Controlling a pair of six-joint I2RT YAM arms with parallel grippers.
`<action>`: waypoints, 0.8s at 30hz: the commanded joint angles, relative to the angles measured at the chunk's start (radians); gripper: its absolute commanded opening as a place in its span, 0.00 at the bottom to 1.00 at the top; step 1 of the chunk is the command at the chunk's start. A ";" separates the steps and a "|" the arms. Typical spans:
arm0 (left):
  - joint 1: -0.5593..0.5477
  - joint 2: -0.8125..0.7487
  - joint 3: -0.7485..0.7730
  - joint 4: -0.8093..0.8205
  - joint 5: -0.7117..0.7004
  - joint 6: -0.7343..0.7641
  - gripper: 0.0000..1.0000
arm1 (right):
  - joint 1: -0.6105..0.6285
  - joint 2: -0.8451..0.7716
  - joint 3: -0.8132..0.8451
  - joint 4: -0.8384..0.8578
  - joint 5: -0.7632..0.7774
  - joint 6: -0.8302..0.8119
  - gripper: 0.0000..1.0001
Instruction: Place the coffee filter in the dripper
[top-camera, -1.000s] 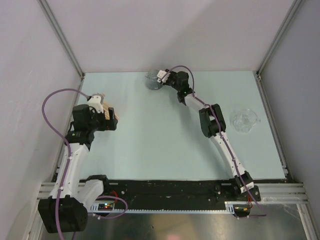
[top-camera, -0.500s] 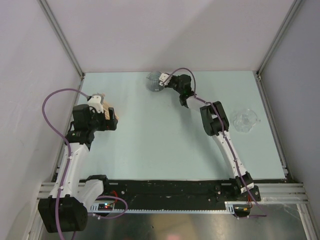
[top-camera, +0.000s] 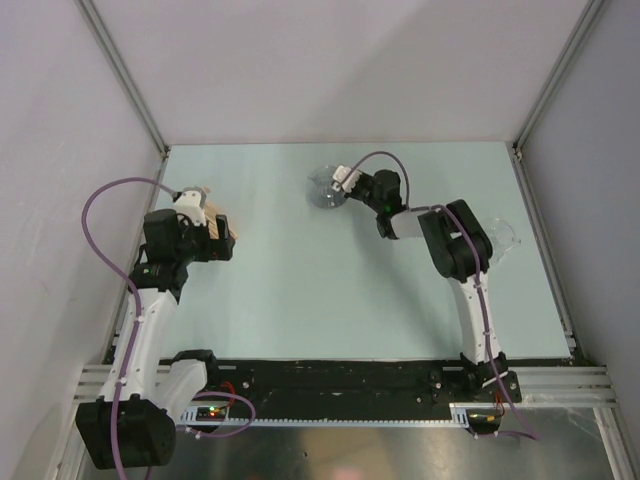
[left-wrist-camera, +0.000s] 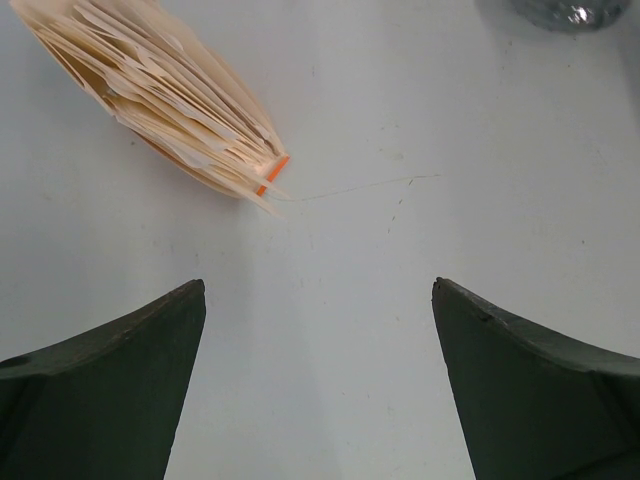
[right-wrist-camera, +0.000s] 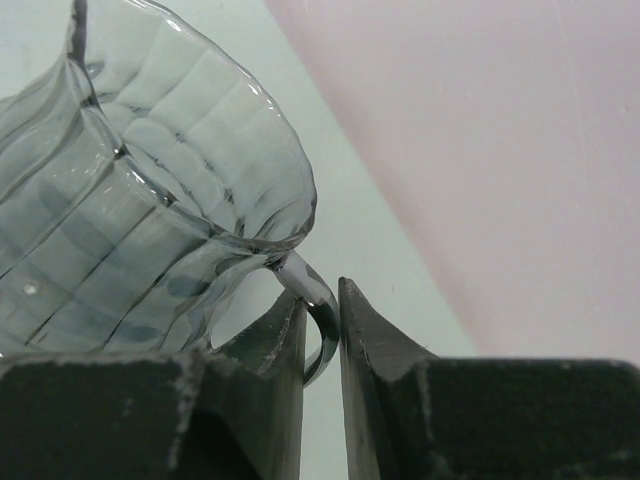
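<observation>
The dripper (top-camera: 324, 187) is a translucent grey ribbed cup, hanging tilted in the back middle of the table. My right gripper (top-camera: 341, 181) is shut on its loop handle (right-wrist-camera: 322, 300), which sits pinched between the two dark fingertips (right-wrist-camera: 290, 325) in the right wrist view, with the ribbed cup wall (right-wrist-camera: 130, 200) to their left. My left gripper (left-wrist-camera: 320, 290) stands wide open over bare table at the left, with nothing between its fingers. The coffee filter is in the tan stack just beyond my left gripper.
A tan stack of paper coffee filters with an orange band (left-wrist-camera: 170, 100) lies just beyond my left gripper, seen from above as the tan stack (top-camera: 222, 230). A clear glass vessel (top-camera: 508, 235) sits at the right, partly behind the right arm. Walls close in the table's far, left and right sides.
The right gripper closed on the dripper's handle at the far edge. It then carried the dripper nearer and to the right, tilting it. The left arm has stayed put.
</observation>
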 joint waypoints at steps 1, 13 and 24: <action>0.007 -0.025 0.037 0.018 -0.020 -0.005 0.98 | 0.009 -0.215 -0.229 0.190 0.105 0.003 0.00; 0.007 -0.065 0.025 0.019 -0.010 -0.018 0.98 | 0.069 -0.580 -0.798 0.435 0.395 -0.081 0.00; 0.007 -0.133 -0.013 0.019 -0.004 -0.017 0.98 | 0.244 -0.640 -1.038 0.696 0.614 -0.073 0.00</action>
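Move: The right hand already holds the glass pot by its handle, the pot's body about 5 cm to its left and 1 cm ahead. The bare mid-table spot it heads for lies some 21 cm back, 9 cm right and 9 cm below; the clear dripper stands about 18 cm back and 38 cm right, 5 cm lower. From the left hand that spot is about 8 cm ahead, 39 cm right, 17 cm below. The right arm carries the glass pot by its handle about 20 cm back and 10 right, rising slightly, then sinking. ##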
